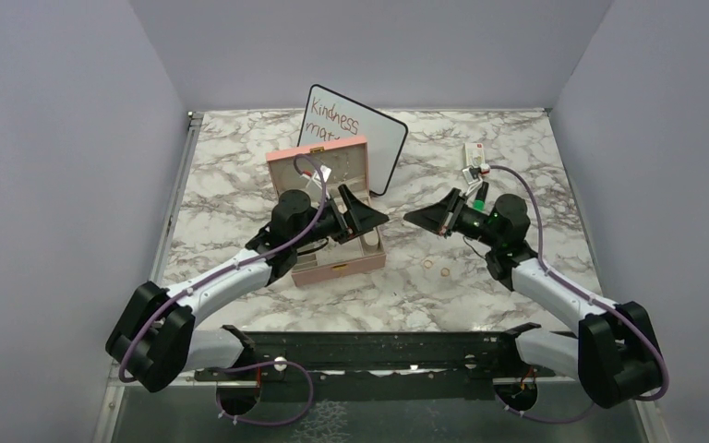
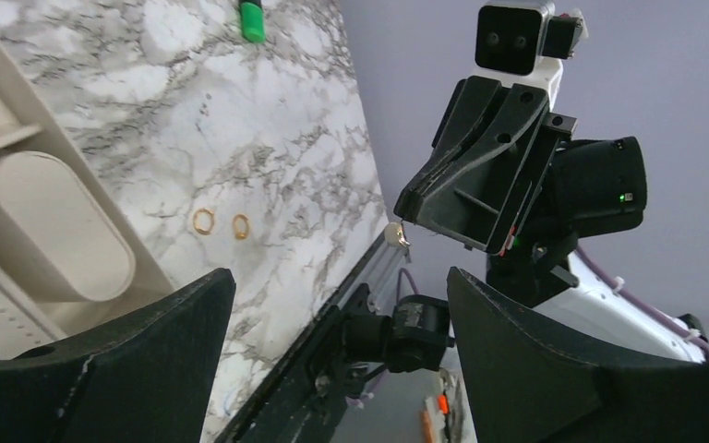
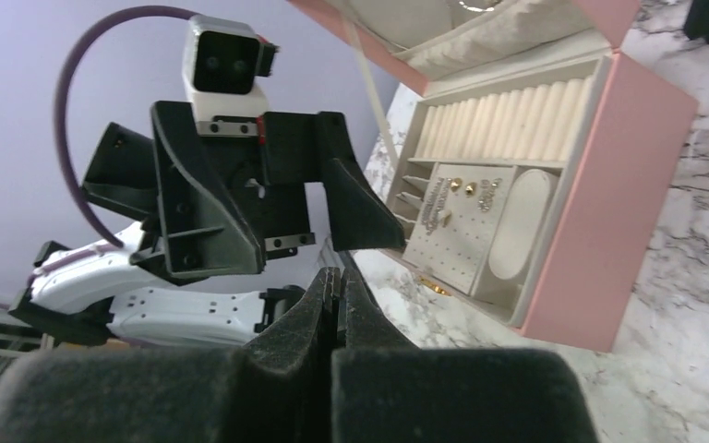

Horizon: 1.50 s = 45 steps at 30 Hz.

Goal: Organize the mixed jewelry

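Observation:
The mixed jewelry is scattered. Two gold rings lie on the marble right of the open pink box; the left wrist view shows these rings too. Several earrings sit on the box's peg panel. My right gripper is shut, and a tiny pearl-like earring hangs at its tip. My left gripper faces it over the box's right edge. The left gripper stands open with nothing between its fingers.
A whiteboard with red handwriting leans behind the box. Small white, red and green items lie at the back right, near my right arm. A black rail runs along the near table edge. Grey walls close in both sides.

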### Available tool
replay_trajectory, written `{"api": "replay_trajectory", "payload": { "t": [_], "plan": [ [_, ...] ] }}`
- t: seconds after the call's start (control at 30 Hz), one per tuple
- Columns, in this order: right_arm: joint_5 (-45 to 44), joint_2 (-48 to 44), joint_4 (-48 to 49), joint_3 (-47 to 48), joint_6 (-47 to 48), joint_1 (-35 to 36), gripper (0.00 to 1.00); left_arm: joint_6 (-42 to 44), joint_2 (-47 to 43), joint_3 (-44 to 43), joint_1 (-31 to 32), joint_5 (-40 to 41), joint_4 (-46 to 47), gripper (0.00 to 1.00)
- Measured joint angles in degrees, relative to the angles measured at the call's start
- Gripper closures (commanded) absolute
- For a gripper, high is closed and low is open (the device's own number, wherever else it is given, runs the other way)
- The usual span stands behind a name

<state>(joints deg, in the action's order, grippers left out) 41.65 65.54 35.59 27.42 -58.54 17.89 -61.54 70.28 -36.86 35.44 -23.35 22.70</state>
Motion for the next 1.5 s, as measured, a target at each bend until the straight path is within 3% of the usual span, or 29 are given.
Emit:
{"api": "replay_trajectory", "payload": {
  "t": [0.33, 0.87, 1.27, 1.5],
  "plan": [
    [0.44, -0.35, 9.9, -2.36, -9.77, 1.51, 0.99, -6.88, 2.78, 0.0, 3.72, -0.33, 9.88, 0.24],
    [-0.76, -0.35, 18.43, -4.72, -17.55, 2.67, 0.99, -13.09, 5.07, 0.02, 5.95, 0.02, 21.35, 0.56],
    [-1.92, 0.39, 23.21, -6.03, -20.76, 2.69, 0.99, -14.64, 6.38, 0.07, 6.43, 0.22, 23.54, 0.6],
    [-2.19, 0.96, 24.63, -6.05, -21.44, 2.69, 0.99, -15.15, 6.78, 0.07, 6.62, 0.17, 23.98, 0.71]
  ]
}}
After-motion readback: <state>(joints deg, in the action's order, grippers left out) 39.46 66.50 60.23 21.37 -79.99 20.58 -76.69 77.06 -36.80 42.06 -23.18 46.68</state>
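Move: Held in the shut right fingertips, the small gold earring lies about 5 cm to the right of the left hand, level fore and aft and perhaps 1 cm higher. The open jewelry box sits roughly 8 cm ahead, 10 cm to the left and 19 cm below the left hand; two gold rings lie some 13 cm right, 5 cm ahead and 21 cm below it. From the right hand, the left jaws are about 5 cm left, 1 cm lower. Bringing its open jaws around the earring, the left hand goes up about 6 cm and right some 4 cm, drifting back a little, its fingertips tilting upward about 15 degrees while the jaws narrow from nearly wide to a third open. The right hand keeps its pinch on the earring, rising about 4 cm and easing back 2 cm with its fingertips tilting up too. ##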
